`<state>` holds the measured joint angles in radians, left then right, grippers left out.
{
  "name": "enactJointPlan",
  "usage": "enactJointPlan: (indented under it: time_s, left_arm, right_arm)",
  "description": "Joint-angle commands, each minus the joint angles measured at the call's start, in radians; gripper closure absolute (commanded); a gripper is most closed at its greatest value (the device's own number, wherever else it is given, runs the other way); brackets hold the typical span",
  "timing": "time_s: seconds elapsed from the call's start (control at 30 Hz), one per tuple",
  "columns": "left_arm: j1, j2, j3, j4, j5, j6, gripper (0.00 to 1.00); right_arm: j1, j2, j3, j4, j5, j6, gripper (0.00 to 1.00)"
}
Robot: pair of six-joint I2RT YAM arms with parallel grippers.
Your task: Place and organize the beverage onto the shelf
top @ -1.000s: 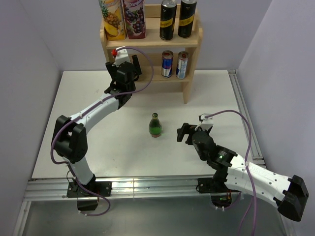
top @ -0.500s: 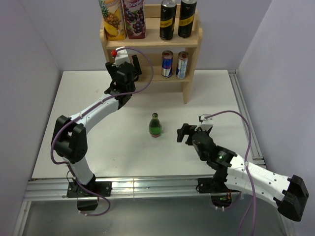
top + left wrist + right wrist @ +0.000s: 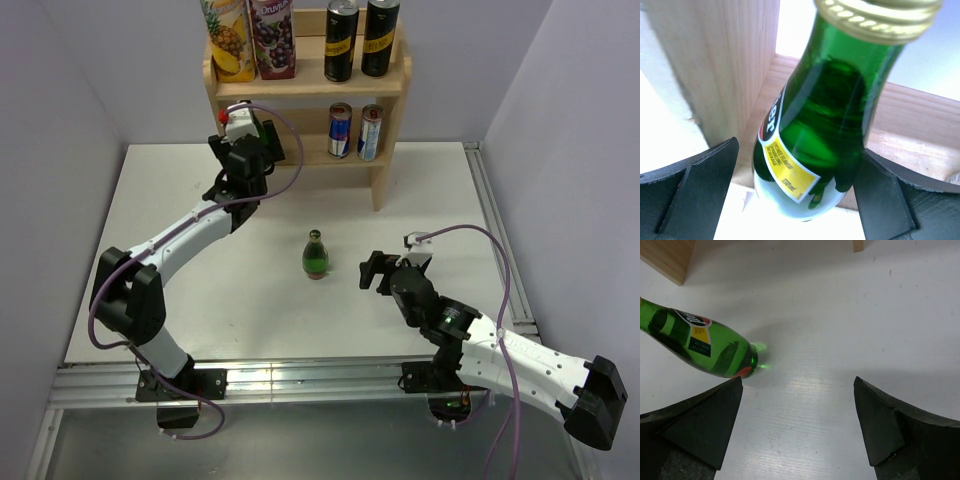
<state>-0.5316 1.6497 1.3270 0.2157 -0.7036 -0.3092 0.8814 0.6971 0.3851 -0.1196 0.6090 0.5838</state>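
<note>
The wooden shelf (image 3: 381, 180) stands at the table's far side. My left gripper (image 3: 258, 140) reaches into the left end of its lower tier. In the left wrist view a green bottle (image 3: 825, 115) with a gold cap stands on the tier beside the shelf's side panel (image 3: 725, 60). It is between the open fingers of the left gripper (image 3: 799, 152), with a gap on the left side. A second green bottle (image 3: 316, 255) (image 3: 705, 347) stands mid-table. My right gripper (image 3: 368, 270) (image 3: 797, 385) hovers open just right of it, holding nothing.
Two juice cartons (image 3: 250, 35) and two black cans (image 3: 360, 38) fill the top tier. Two blue-silver cans (image 3: 355, 130) stand on the lower tier's right half. Walls close in on both sides, and a metal rail (image 3: 300, 380) runs along the near edge.
My left arm has drawn back slightly from the shelf's lower tier. The right arm and the bottle on the table have not moved.
</note>
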Motion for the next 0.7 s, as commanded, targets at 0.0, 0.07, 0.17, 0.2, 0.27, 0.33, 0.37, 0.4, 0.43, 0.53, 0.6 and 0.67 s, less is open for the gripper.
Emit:
enactJointPlan:
  time_s: [0.0, 0.07, 0.17, 0.2, 0.27, 0.33, 0.37, 0.4, 0.43, 0.53, 0.6, 0.67]
  left_arm:
    - [0.027, -0.071, -0.012, -0.003, -0.053, -0.005, 0.02]
    - [0.025, -0.071, -0.008, -0.010, -0.043, 0.001, 0.02]
    - [0.024, -0.062, 0.000, -0.018, -0.045, 0.005, 0.02]
    - [0.025, -0.057, 0.003, -0.019, -0.045, 0.005, 0.02]
    - [0.024, -0.048, 0.006, -0.022, -0.037, 0.005, 0.02]
    - [0.025, -0.036, 0.008, -0.022, -0.033, 0.001, 0.02]
    - [0.024, -0.031, 0.011, -0.018, -0.031, 0.002, 0.03]
    - [0.025, -0.027, 0.012, -0.018, -0.031, 0.002, 0.04]
    - [0.024, -0.015, 0.017, -0.018, -0.031, 0.002, 0.06]
    - [0.024, 0.012, 0.029, -0.013, -0.043, 0.008, 0.17]
    - [0.025, 0.027, 0.037, -0.010, -0.051, 0.009, 0.30]
    - [0.027, 0.047, 0.047, -0.007, -0.051, 0.012, 0.35]
  right_arm:
    - [0.007, -0.002, -0.008, 0.031, 0.025, 0.010, 0.01]
    - [0.007, -0.004, -0.009, 0.031, 0.023, 0.010, 0.01]
    - [0.008, -0.008, -0.011, 0.031, 0.025, 0.010, 0.01]
    - [0.008, -0.010, -0.011, 0.031, 0.025, 0.010, 0.01]
    - [0.007, -0.010, -0.011, 0.031, 0.025, 0.010, 0.01]
    - [0.008, -0.010, -0.012, 0.032, 0.026, 0.011, 0.01]
    - [0.007, -0.011, -0.012, 0.032, 0.026, 0.010, 0.01]
    - [0.008, -0.013, -0.012, 0.032, 0.026, 0.011, 0.01]
    - [0.007, -0.013, -0.012, 0.032, 0.026, 0.011, 0.01]
    - [0.008, -0.015, -0.015, 0.032, 0.028, 0.011, 0.01]
    - [0.008, -0.019, -0.015, 0.032, 0.029, 0.011, 0.01]
    - [0.008, -0.018, -0.015, 0.034, 0.029, 0.011, 0.01]
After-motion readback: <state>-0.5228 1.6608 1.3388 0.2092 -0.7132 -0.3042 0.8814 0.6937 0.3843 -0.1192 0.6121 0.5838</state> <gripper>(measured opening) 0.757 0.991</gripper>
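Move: The green bottle stands on the middle shelf between my left hand's open fingers, its middle about 2 cm ahead, not 1 cm to the right, and roughly level in height. The shelf's left side panel is some 6 cm to my left and 3 cm ahead. The blue can stands about 21 cm to my right and 3 cm ahead, a little lower. From my right hand the bottle lies roughly 26 cm ahead, 34 cm left and 15 cm up. I close my left fingers again on the bottle I had just released, from wide open by about a fifth, until both pads pinch its lower body. My left hand first eases back a hair and holds still; as the fingers shut, it turns round and creeps under 1 cm forward and left, towards the side panel, wrist practically unturned. ##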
